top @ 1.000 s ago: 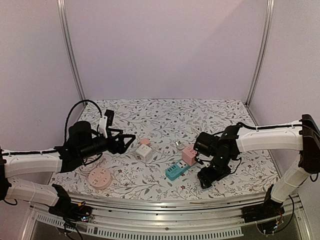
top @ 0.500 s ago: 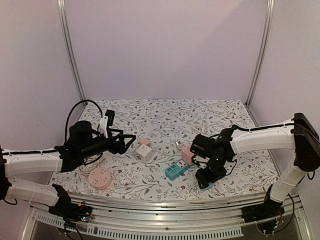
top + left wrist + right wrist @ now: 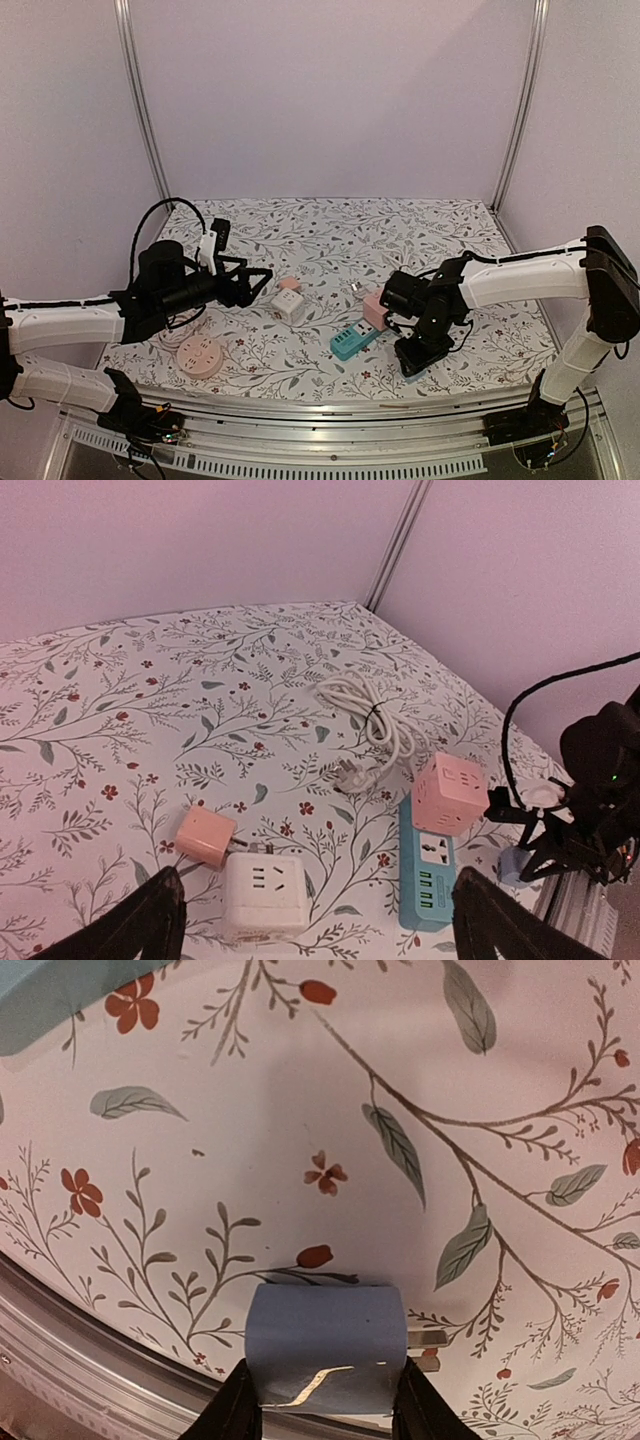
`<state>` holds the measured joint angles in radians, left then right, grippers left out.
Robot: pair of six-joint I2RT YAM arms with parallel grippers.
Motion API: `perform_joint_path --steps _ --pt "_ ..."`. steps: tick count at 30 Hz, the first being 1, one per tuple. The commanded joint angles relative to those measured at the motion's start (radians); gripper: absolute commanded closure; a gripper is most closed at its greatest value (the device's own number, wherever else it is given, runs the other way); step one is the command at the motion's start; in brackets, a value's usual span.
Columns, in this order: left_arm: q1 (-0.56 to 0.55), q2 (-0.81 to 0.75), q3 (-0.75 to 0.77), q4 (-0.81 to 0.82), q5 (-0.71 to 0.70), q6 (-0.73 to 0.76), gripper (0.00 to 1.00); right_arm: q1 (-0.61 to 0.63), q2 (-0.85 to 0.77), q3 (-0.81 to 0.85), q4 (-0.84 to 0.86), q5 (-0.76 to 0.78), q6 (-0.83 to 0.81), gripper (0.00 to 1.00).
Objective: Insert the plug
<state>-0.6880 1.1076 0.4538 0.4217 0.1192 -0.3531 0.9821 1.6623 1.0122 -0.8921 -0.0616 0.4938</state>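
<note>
A blue plug (image 3: 325, 1345) lies on the floral tablecloth near the table's front edge, its metal prongs (image 3: 425, 1338) pointing right. My right gripper (image 3: 325, 1405) is shut on it, with a finger (image 3: 235, 1405) pressed against each side. The top view shows that gripper (image 3: 420, 355) low over the cloth, right of a teal power strip (image 3: 352, 342) and a pink cube socket (image 3: 378, 308). My left gripper (image 3: 318, 925) hangs open above a white cube socket (image 3: 262, 890) and a pink adapter (image 3: 206, 837), touching neither.
A coiled white cable with its plug (image 3: 350, 775) lies behind the pink cube socket (image 3: 449, 792). A round pink socket (image 3: 198, 355) sits at the front left. The metal front rail (image 3: 60, 1330) runs close under the right gripper.
The right gripper's fingers have closed onto the blue plug, and that arm shifted slightly left. The left arm has not moved.
</note>
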Motion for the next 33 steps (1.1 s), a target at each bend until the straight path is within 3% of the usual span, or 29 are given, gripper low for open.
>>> perform_joint_path --steps 1,19,26,33 --pt "-0.014 0.009 0.017 -0.027 -0.012 0.019 0.08 0.008 0.013 -0.013 0.002 0.018 -0.006 0.64" --pt "-0.089 0.041 0.026 0.016 0.045 0.121 0.09 0.006 -0.202 0.026 -0.036 0.023 -0.016 0.66" --pt "-0.176 0.054 0.033 0.030 0.043 0.199 0.09 -0.007 -0.230 0.057 0.043 0.014 0.002 0.67" --pt "-0.197 0.095 0.071 0.044 0.038 0.119 0.12 -0.015 -0.233 0.067 0.195 0.010 0.053 0.68"
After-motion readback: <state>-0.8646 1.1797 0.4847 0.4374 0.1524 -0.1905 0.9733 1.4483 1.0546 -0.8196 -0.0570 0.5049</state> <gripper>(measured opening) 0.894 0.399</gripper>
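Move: The right gripper already has the blue plug between its pads, down at the table. From it, the pink cube socket lies about 12 cm ahead, 6 cm left and 4 cm higher; the teal strip under the cube is some 8 cm ahead and 10 cm left. From the open left gripper the blue plug is about 30 cm right, 11 cm back and 16 cm below; the white cube is 6 cm ahead, 5 cm right and 16 cm below. Keep the right fingers shut on the blue plug and lift it straight up off the table, then, still rising, carry it forward and left towards the pink cube and the left gripper, roughly 8 cm up in all, tipping the fingertips about 20 degrees forward and left. Meanwhile bring the wide-open left gripper some 7 cm right and back towards the held plug, turning it clockwise. ##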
